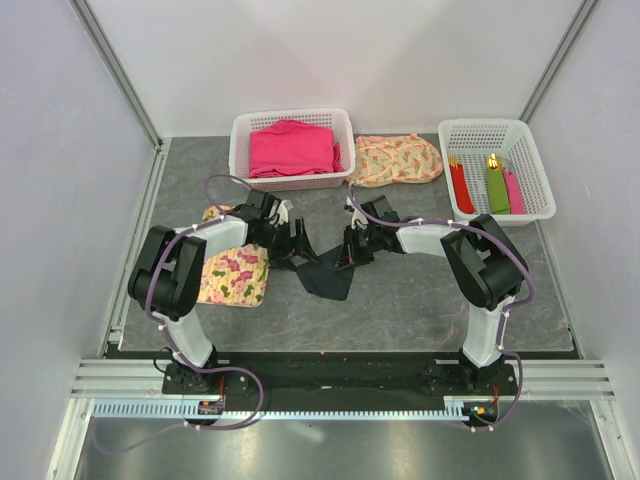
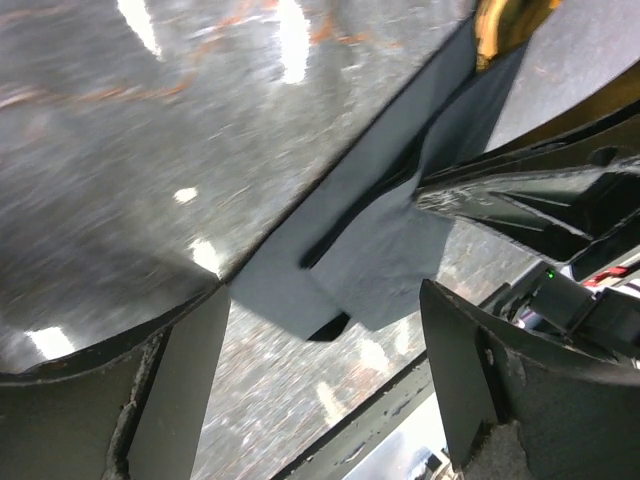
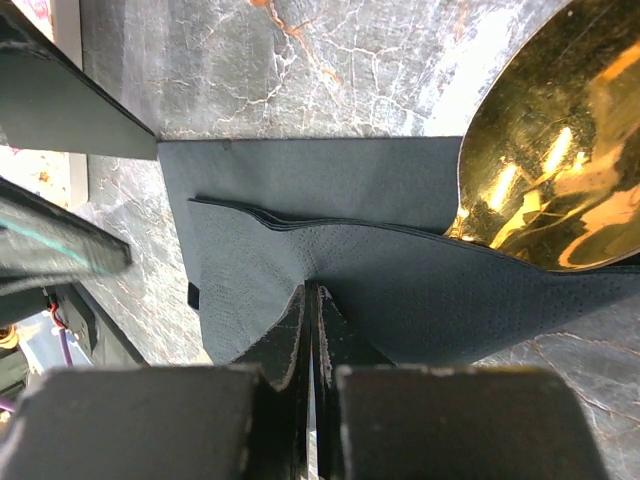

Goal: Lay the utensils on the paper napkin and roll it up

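Note:
The black paper napkin (image 1: 328, 277) lies partly folded over on the grey table between my two grippers. My right gripper (image 3: 312, 290) is shut, pinching a raised fold of the paper napkin (image 3: 330, 250). A gold spoon head (image 3: 560, 170), one of the utensils, pokes out from under that fold; its gold tip (image 2: 505, 25) also shows in the left wrist view. My left gripper (image 2: 325, 290) is open above the napkin's corner (image 2: 370, 240), with nothing between its fingers (image 2: 170, 390). From above, the left gripper (image 1: 297, 250) and right gripper (image 1: 347, 253) face each other closely.
A floral mat (image 1: 235, 275) lies under the left arm. At the back stand a white basket with pink cloth (image 1: 290, 150), a floral cloth (image 1: 395, 160), and a white basket (image 1: 495, 170) holding red, green and pink rolls.

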Available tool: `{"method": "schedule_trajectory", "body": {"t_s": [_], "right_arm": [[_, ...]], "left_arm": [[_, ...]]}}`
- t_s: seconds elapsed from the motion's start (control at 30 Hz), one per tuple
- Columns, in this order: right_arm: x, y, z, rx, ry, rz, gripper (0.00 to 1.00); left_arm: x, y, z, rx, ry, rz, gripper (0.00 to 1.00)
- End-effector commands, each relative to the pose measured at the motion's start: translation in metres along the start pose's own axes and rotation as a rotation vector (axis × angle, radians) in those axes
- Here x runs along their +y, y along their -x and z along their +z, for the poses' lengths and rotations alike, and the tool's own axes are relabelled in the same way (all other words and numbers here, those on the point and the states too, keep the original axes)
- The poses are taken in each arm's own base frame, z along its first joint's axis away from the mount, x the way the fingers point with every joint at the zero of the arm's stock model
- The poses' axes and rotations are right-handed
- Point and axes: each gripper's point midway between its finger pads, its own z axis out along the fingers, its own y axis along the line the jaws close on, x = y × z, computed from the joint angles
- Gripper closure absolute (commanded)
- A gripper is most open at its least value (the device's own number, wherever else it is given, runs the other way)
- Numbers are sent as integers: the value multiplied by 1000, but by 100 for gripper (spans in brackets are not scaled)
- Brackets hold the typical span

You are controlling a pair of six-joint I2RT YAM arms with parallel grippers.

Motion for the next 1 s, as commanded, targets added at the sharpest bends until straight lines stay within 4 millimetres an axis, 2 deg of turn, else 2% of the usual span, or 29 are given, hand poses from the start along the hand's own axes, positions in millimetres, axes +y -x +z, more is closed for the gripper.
{"method": "schedule_trajectory", "body": {"t_s": [0.0,0.1,0.33,0.37,0.5,0.6,0.7,0.83,0.97], "right_arm": [[-36,-48,9,156,-122,42,100],[-36,-49,10,161,-120,50,100],[-34,-49,11,164,-112,57,100],[-35,-49,11,167,-113,59,100],[-35,-50,11,168,-113,60,100],[-34,-50,10,166,-112,57,100],[-34,-49,10,164,-112,57,100],[-33,-48,10,163,-111,57,100],[-34,-50,10,166,-112,58,100]], "left_arm": [[4,-25,23,102,28,1,16],[-7,-33,31,130,-31,-10,17],[-40,-29,41,120,-200,31,18],[-46,-23,42,96,-225,50,18],[-47,-17,45,52,-225,52,17],[-38,-16,45,33,-197,14,14],[-35,-12,37,-11,-200,-5,13],[-46,-5,30,-36,-269,36,10],[-55,6,39,-13,-311,59,10]]}}
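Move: The napkin's free left end lies just past the left hand's fingertips, about 2 cm to its right, level with it and some 3 cm below. The half-rolled napkin runs on forward-right from there; the gold spoon bowl at its far end is roughly 13 cm right and 6 cm ahead, and the floral mat lies about 14 cm left and 1 cm ahead. From the right hand, already down on the napkin, the free end lies some 10 cm left and level. With its fingers kept wide open, the left hand pushes about 6 cm to the right, close over the table, drifting slightly back early on, so that its far finger meets the free edge of the napkin and shoves the cloth towards the right hand. As it goes its wrist tilts some 15 degrees, leaving the fingers flatter and pointing more to the right, while the right hand stays almost still, its shut fingertips keeping the napkin pinned. ##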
